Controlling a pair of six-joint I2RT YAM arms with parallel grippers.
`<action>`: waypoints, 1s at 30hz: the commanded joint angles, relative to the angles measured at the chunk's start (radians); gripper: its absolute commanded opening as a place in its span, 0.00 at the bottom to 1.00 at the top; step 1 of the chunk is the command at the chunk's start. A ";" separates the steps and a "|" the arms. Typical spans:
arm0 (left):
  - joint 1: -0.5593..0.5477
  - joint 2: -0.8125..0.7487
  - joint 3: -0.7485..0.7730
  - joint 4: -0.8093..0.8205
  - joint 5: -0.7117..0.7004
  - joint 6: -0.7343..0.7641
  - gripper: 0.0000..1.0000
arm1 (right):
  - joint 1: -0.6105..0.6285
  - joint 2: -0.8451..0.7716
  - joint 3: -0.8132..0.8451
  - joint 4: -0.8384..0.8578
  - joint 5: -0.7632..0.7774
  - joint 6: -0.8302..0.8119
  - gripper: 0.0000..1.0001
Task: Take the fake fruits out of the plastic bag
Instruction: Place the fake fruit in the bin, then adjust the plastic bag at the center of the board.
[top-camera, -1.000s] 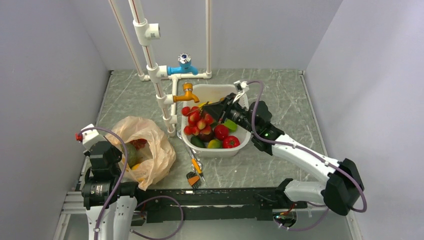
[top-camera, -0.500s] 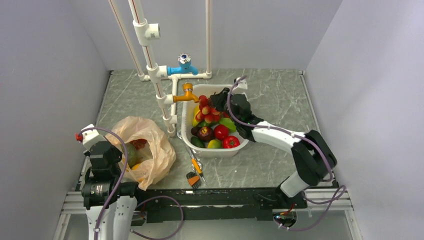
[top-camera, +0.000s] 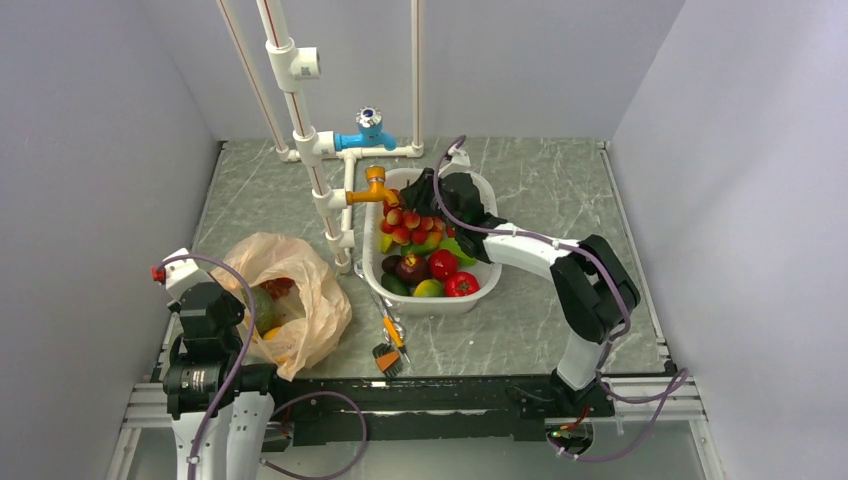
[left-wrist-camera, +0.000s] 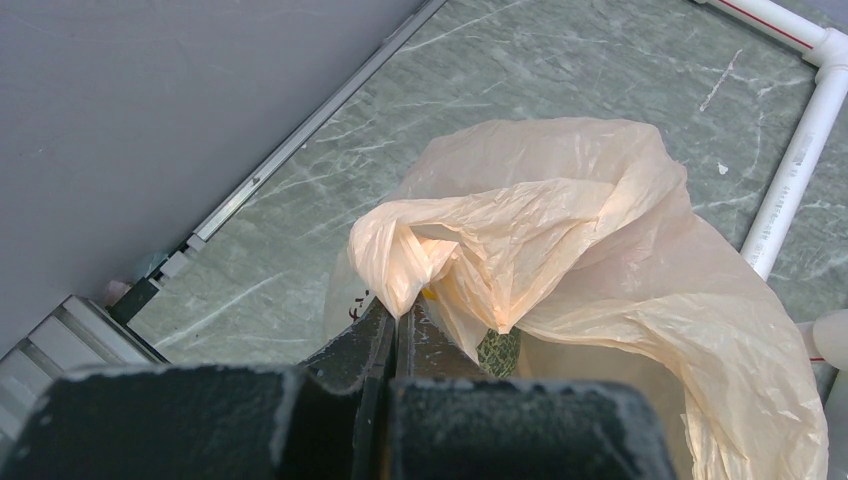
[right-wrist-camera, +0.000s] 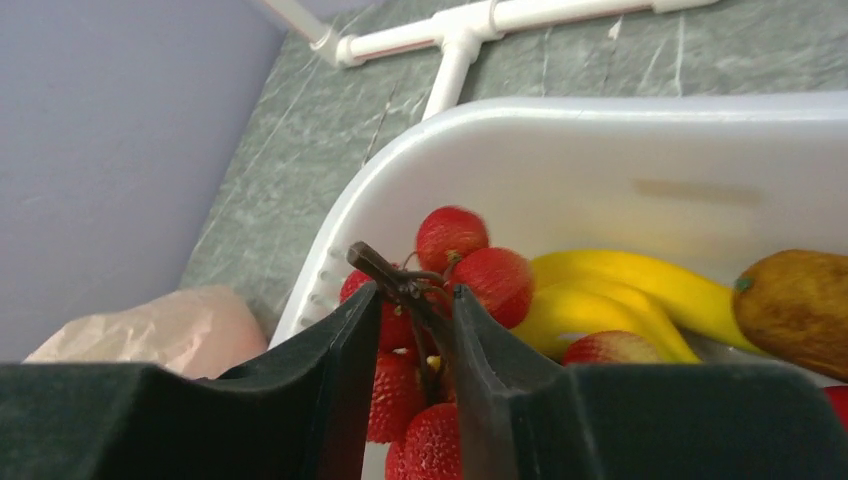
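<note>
The beige plastic bag (top-camera: 305, 295) lies on the table's left with its mouth facing my left arm. My left gripper (left-wrist-camera: 397, 314) is shut on a fold of the plastic bag (left-wrist-camera: 600, 250) at its rim. Inside the bag show a netted green melon (left-wrist-camera: 498, 352), also in the top view (top-camera: 262, 310), and something red (top-camera: 279, 287). My right gripper (right-wrist-camera: 412, 300) hangs over the far left end of the white basin (top-camera: 472, 292). Its jaws stand apart around the brown stem of the red fruit bunch (right-wrist-camera: 475, 275), which rests on the fruits in the basin (top-camera: 408, 226).
The basin (right-wrist-camera: 600, 110) also holds a yellow banana (right-wrist-camera: 640, 290), red tomatoes (top-camera: 461, 284) and green mangoes (top-camera: 395, 284). An orange tap (top-camera: 374, 187) and white pipes (top-camera: 320, 190) stand just left of it. A small brush (top-camera: 390, 352) lies at the table's front edge.
My right gripper has come down at the basin's far left end with the red bunch, and its jaws have widened around the stem. The left arm has not moved.
</note>
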 joint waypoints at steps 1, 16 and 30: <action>-0.003 -0.003 0.026 0.018 -0.013 0.001 0.00 | -0.001 -0.015 0.037 -0.097 -0.086 -0.049 0.43; -0.003 -0.035 0.021 0.024 -0.010 0.001 0.00 | 0.073 -0.414 -0.148 -0.294 -0.060 -0.182 0.80; -0.003 -0.039 0.023 0.021 -0.016 -0.001 0.00 | 0.695 -0.307 -0.090 -0.072 -0.019 -0.374 0.78</action>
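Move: Over the far-left part of the bin, the right hand still holds the red fruit bunch by its stem; the bin's middle lies about 8 cm back, 6 cm to the right and some 9 cm below. The brown fruit inside is roughly 10 cm to its right, 1 cm back. The plastic bag is about 25 cm back and 22 cm left. From the left hand, the bin is some 16 cm ahead and 39 cm right, the bag about 2 cm ahead and 10 cm right. Opening wide while dipping about 3 cm, the right fingers let go of the bunch's stem. The hand then draws back and slightly right, climbs out of the bin, and sweeps quickly back and left, about 30 cm back in all, turning some 40 degrees counter-clockwise towards the bag. The left hand keeps pinching the bag's edge. ##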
